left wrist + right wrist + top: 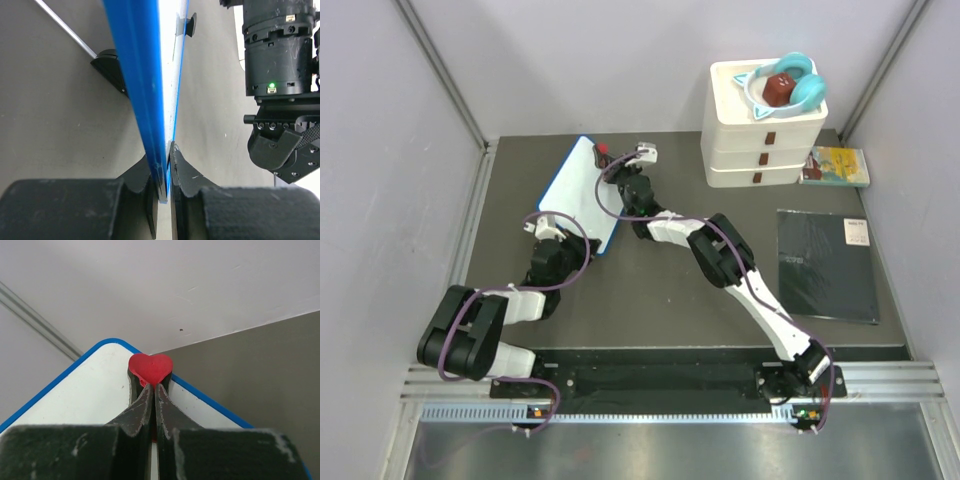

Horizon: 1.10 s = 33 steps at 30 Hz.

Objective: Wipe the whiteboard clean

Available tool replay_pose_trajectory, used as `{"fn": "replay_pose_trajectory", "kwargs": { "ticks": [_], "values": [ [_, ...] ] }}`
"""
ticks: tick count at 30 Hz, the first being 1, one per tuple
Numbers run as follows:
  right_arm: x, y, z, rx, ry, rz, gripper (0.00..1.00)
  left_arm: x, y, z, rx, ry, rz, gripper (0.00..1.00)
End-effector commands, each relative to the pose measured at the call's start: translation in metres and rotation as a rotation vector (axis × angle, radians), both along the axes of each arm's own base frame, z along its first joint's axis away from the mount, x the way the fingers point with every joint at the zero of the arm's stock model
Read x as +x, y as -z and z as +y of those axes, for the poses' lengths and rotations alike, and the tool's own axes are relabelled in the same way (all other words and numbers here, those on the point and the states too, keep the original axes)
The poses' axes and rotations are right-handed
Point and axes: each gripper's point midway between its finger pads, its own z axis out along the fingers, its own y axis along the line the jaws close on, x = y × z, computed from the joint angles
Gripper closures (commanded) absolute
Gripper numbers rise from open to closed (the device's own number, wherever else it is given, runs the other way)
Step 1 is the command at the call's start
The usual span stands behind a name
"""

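Observation:
The whiteboard is white with a thin blue frame and lies tilted at the table's back left. No scribbles show on its visible face. My left gripper is shut on the board's near blue edge, seen edge-on with its black feet. My right gripper is shut on a red heart-shaped eraser with a dark felt base, held against the board's far corner. In the top view the eraser sits at the board's far right edge.
A white three-drawer box with teal headphones on top stands at the back right. A small yellow-green book lies beside it. A flat black pad lies on the right. Grey walls enclose the table.

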Motion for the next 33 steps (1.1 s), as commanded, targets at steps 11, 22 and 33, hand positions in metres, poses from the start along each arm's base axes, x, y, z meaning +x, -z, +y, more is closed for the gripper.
{"fn": "replay_pose_trajectory", "kwargs": {
  "ticks": [11,22,33],
  "values": [
    [-0.016,-0.066,-0.031,0.04,0.011,-0.086,1.0,-0.109,0.096,-0.023,0.1,0.303,0.48,1.0],
    [-0.012,-0.106,-0.103,0.069,0.096,-0.148,1.0,-0.07,0.075,-0.025,0.171,0.299,0.457,1.0],
    [-0.026,-0.111,-0.143,0.036,0.123,-0.166,1.0,-0.059,0.073,-0.004,0.16,0.262,0.469,1.0]
  ]
}}
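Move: The right hand holds the red eraser on the upper right part of the whiteboard; the board's middle lies about 9 cm back, 7 cm to the left and 6 cm lower. The board's far corner is roughly 5 cm ahead and 6 cm left at hand height, the white drawers some 44 cm right and 10 cm ahead. The left hand grips the board's near corner, with the board's middle about 13 cm ahead, 3 cm left and a little above. The right hand, keeping its shut grip on the eraser, first eases right and a little back and down, some 4 cm, along the board, then sweeps quickly right and up, about 10 cm over and 7 cm higher, carrying the eraser off the board's right side into the clear towards the white drawers. The left hand keeps the near corner pinched and, partway through, shifts it about 4 cm forward and slightly up, rolling a few degrees so its left side rises. ##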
